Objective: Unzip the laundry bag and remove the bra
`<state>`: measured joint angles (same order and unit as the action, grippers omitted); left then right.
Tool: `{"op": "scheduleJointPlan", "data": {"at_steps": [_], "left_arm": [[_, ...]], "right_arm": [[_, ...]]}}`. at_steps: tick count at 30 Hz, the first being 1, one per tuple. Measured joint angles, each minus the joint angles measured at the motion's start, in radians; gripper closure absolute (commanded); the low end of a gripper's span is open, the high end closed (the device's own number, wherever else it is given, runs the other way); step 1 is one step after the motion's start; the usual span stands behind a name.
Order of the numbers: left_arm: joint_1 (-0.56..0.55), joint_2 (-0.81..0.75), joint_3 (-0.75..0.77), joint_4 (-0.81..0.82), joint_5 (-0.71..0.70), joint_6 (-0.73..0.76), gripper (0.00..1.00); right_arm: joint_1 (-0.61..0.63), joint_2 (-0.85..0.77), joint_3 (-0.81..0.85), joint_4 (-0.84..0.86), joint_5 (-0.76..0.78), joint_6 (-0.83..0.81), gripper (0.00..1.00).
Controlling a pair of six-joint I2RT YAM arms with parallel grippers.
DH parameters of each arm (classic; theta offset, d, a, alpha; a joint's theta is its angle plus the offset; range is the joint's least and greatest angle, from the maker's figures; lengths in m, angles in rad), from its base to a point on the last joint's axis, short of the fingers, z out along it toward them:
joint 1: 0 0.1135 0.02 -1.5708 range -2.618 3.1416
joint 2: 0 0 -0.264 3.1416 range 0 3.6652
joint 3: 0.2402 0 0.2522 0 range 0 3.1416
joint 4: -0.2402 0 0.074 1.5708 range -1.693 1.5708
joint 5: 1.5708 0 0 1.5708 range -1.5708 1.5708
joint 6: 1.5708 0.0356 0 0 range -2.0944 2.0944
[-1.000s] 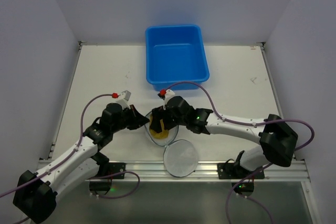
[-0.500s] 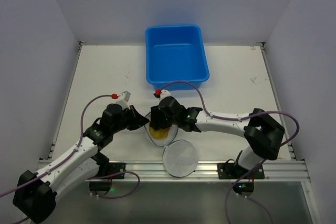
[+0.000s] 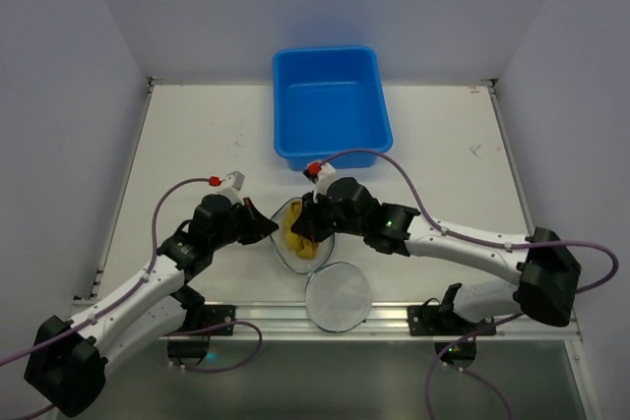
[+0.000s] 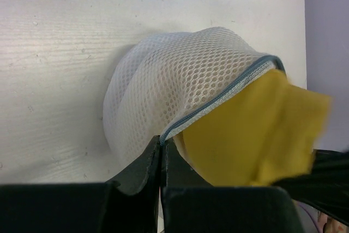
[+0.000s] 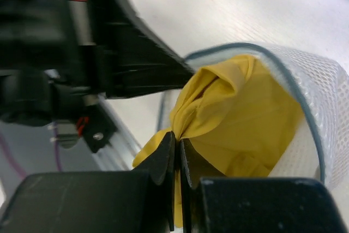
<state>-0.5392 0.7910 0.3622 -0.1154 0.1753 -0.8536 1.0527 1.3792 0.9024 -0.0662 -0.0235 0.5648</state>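
The white mesh laundry bag (image 3: 283, 249) lies open on its side near the table's front edge, and its flat round end panel (image 3: 339, 297) hangs loose in front of it. My left gripper (image 4: 162, 138) is shut on the bag's grey zip rim (image 4: 218, 102); from above, that gripper (image 3: 270, 233) is at the bag's left side. The mustard-yellow bra (image 5: 234, 113) bulges out of the bag's mouth. My right gripper (image 5: 177, 136) is shut on a bunched fold of it, seen from above (image 3: 304, 228) at the mouth. The bra (image 3: 296, 241) is partly inside the mesh (image 5: 322, 96).
An empty blue plastic tub (image 3: 330, 115) stands at the back of the table, behind the bag. A metal rail (image 3: 394, 317) runs along the near edge, just under the round panel. The left arm's black wrist (image 5: 125, 42) sits close in front of my right gripper.
My right gripper went from open to shut on the bra's fabric. The right arm reached into the bag's mouth, then drew back slightly to the right. The left gripper held still.
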Motion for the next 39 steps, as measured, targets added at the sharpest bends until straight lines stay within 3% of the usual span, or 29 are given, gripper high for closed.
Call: {"op": "scheduleJointPlan", "data": {"at_steps": [13,22,28,39], "left_arm": [[0.0,0.047,0.023,-0.006,-0.012,0.0,1.0],[0.0,0.069,0.023,-0.006,-0.024,0.0,1.0],[0.0,0.077,0.033,-0.007,-0.026,-0.001,1.0],[0.0,0.088,0.046,-0.006,-0.024,0.0,1.0]], "right_arm": [[-0.019,-0.275,-0.03,0.137,-0.289,-0.14,1.0],[-0.294,-0.24,0.256,0.103,-0.306,-0.236,1.0],[-0.488,0.018,0.636,0.074,-0.3,-0.343,1.0],[-0.642,0.797,1.313,-0.122,-0.175,-0.536,1.0]]}}
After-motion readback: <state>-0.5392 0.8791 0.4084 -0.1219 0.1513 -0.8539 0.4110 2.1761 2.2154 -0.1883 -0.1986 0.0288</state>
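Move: The bra is already pinched in the right hand, still in the mouth of the laundry bag, whose middle is about 1 cm back from and 5 cm below that hand. The blue bin lies roughly 30 cm ahead of the hand, 8 cm to its right and about 4 cm lower; the opened lid flap lies some 16 cm back, 9 cm right and 8 cm down. From the left hand, the bin is about 29 cm ahead and 13 cm right, near its height. The bra goes up out of the laundry bag in the right hand's kept pinch, drawn first slightly back, then swung fast forward and a little right in a high arc, some 40 cm forward overall and about 30 cm up at the top. The hand tips its fingers up some 35 degrees and is sinking by the end over the blue bin's far part. The left hand keeps pinching the bag's rim, almost still. ##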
